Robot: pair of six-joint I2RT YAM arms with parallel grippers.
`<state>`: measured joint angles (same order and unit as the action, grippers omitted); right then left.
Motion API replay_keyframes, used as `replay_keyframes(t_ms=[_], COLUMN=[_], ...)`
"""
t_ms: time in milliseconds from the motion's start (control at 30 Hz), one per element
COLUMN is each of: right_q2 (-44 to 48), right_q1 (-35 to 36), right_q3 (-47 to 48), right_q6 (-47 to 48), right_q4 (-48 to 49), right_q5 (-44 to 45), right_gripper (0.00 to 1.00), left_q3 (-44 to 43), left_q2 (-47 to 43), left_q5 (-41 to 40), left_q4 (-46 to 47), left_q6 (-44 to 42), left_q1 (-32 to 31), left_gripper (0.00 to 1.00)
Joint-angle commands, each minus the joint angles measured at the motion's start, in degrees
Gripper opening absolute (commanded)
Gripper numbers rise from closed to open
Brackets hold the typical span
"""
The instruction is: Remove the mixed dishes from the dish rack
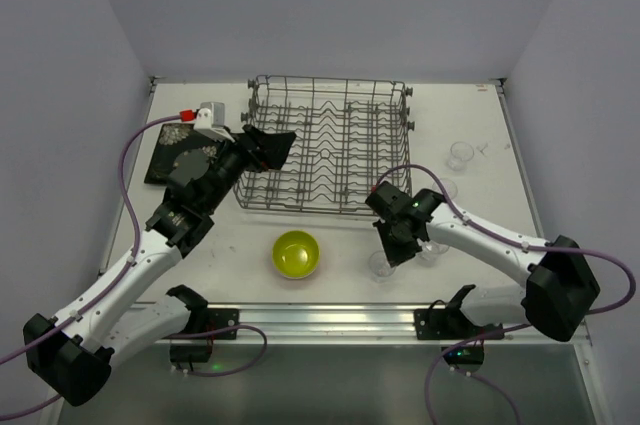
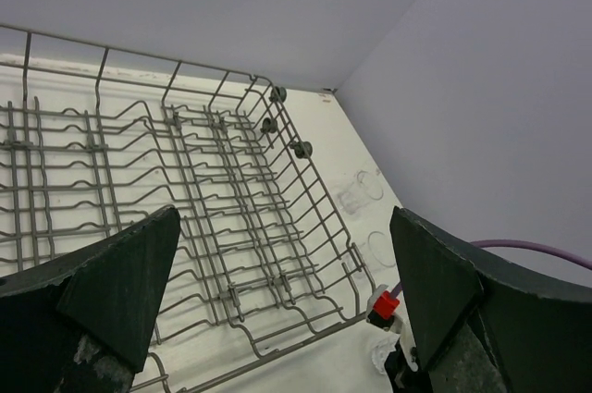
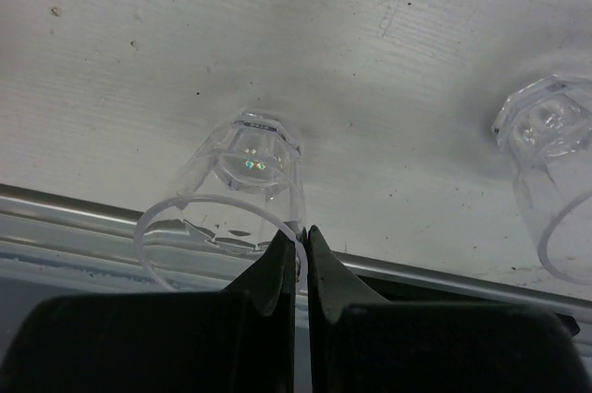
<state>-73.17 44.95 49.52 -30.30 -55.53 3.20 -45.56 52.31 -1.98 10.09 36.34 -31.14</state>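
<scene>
The grey wire dish rack [image 1: 330, 145] stands at the back middle with no dishes showing in it. My left gripper [image 1: 268, 148] hovers open at its left side; in the left wrist view its fingers [image 2: 120, 287] frame the rack [image 2: 185, 190]. My right gripper [image 3: 301, 238] is shut on the rim of a clear glass [image 3: 236, 194], which stands on the table [image 1: 382, 265] by the front rail. A yellow-green bowl [image 1: 296, 253] sits in front of the rack. A black flowered plate [image 1: 178, 160] lies left, partly under my left arm.
Three more clear glasses stand right of the rack: one [image 1: 460, 154] at the back, one [image 1: 444, 188] nearer, one [image 1: 432, 250] beside the held glass, seen too in the right wrist view [image 3: 555, 180]. A metal rail [image 1: 330, 317] runs along the near edge.
</scene>
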Motion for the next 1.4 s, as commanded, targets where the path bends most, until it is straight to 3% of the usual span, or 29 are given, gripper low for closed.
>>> replay_keyframes(t_ms=[0,67,133,200,233,400,533,567,600,633,700,733,767,800,833,867,1000,1167,1367], right_q2=[-2.2,-3.6,-3.8,-3.6,-2.6,2.0,6.7,7.7,9.3,10.1,11.9,14.4,15.5,16.2,17.8,19.0,30.1,47.8,55.8], right_q1=[-0.7,-1.2,-1.4,-1.4,-1.4,-1.4,-1.4,-1.4,-1.4,-1.6,-4.9,-8.3,-13.4,-23.4,-26.2,-27.4,-27.5,-26.8,-14.4], right_q3=[0.2,0.3,0.6,1.5,2.3,7.0,14.7,18.6,20.6,22.4,25.3,24.7,23.5,23.8,24.1,24.8,23.4,10.5,11.3], right_q6=[0.2,0.2,0.2,0.5,0.2,0.0,0.9,1.3,2.5,3.1,6.2,8.4,9.2,8.9,8.9,9.2,9.6,13.4,18.5], right_q4=[4.5,4.6,4.6,3.9,2.8,-2.5,-10.6,-11.1,-11.0,-9.2,-3.8,5.2,8.7,10.4,11.8,11.8,11.2,20.8,14.1], right_q5=[-1.2,-0.9,-0.9,-1.3,-0.3,2.6,8.7,10.3,12.3,14.7,20.3,19.3,11.5,8.2,7.2,11.7,15.7,7.5,23.2], right_gripper=[0.0,0.02,0.22,0.33,0.47,0.59,0.74,0.79,0.93,0.98,0.99,0.99,0.99,0.99,0.99,0.99,0.99,0.99,0.99], left_q3=[-2.4,-2.3,-2.3,-2.3,-2.3,-4.7,-9.2,-10.2,-10.6,-10.8,-11.0,-11.0,-10.9,-10.9,-11.2,-12.6,-15.5,-19.5,-19.7], left_q2=[0.1,0.2,0.3,0.9,1.0,4.4,9.0,10.6,11.1,11.7,13.9,14.8,16.1,16.0,15.4,13.0,2.3,-8.3,-19.7], left_q5=[0.7,0.7,0.7,0.8,0.8,-1.9,-8.7,-10.2,-12.0,-12.5,-11.7,-9.6,-6.8,-5.1,-7.6,-13.9,-25.1,-24.8,-22.7], left_q4=[0.5,0.5,0.8,1.1,1.2,-2.1,-13.4,-14.6,-16.7,-17.3,-18.8,-19.3,-19.7,-21.0,-22.7,-27.2,-36.4,-42.3,-50.7], left_q6=[-2.3,-2.5,-2.7,-2.8,-2.9,-3.6,-5.0,-5.0,-4.7,-4.3,-1.4,-0.3,0.5,0.5,0.1,-1.3,-4.8,-12.8,-17.2], left_q1=[0.4,0.4,0.3,0.4,0.4,0.4,0.7,1.0,2.1,2.9,8.1,10.8,16.1,17.8,18.7,19.8,21.4,21.3,21.3], left_gripper=[1.0,1.0,1.0,1.0,1.0,1.0,1.0,1.0,1.0,1.0,1.0,1.0,1.0,1.0,1.0,1.0,1.0,1.0,1.0])
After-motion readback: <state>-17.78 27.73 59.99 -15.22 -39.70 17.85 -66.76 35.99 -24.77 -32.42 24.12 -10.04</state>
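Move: The glass hangs from the right fingers by its rim, its middle some 3 cm to their left and 4 cm below, just over the table. A second glass stands about 11 cm right and 4 cm ahead of this hand, a third about 12 cm right and 17 cm ahead. The green bowl is roughly 23 cm left and 2 cm ahead. From the left hand, the held glass lies about 17 cm back, 22 cm right and 30 cm below. The glass goes down the last centimetre and is let go as the right fingers open wide; that hand then climbs about 30 cm, arcing forward and back while swinging right, away from the glass, its fingers tipping up from straight down to nearly level. The left hand, open and empty, dips forward and down, then sweeps some 22 cm left off the rack, drawing back and rising. ##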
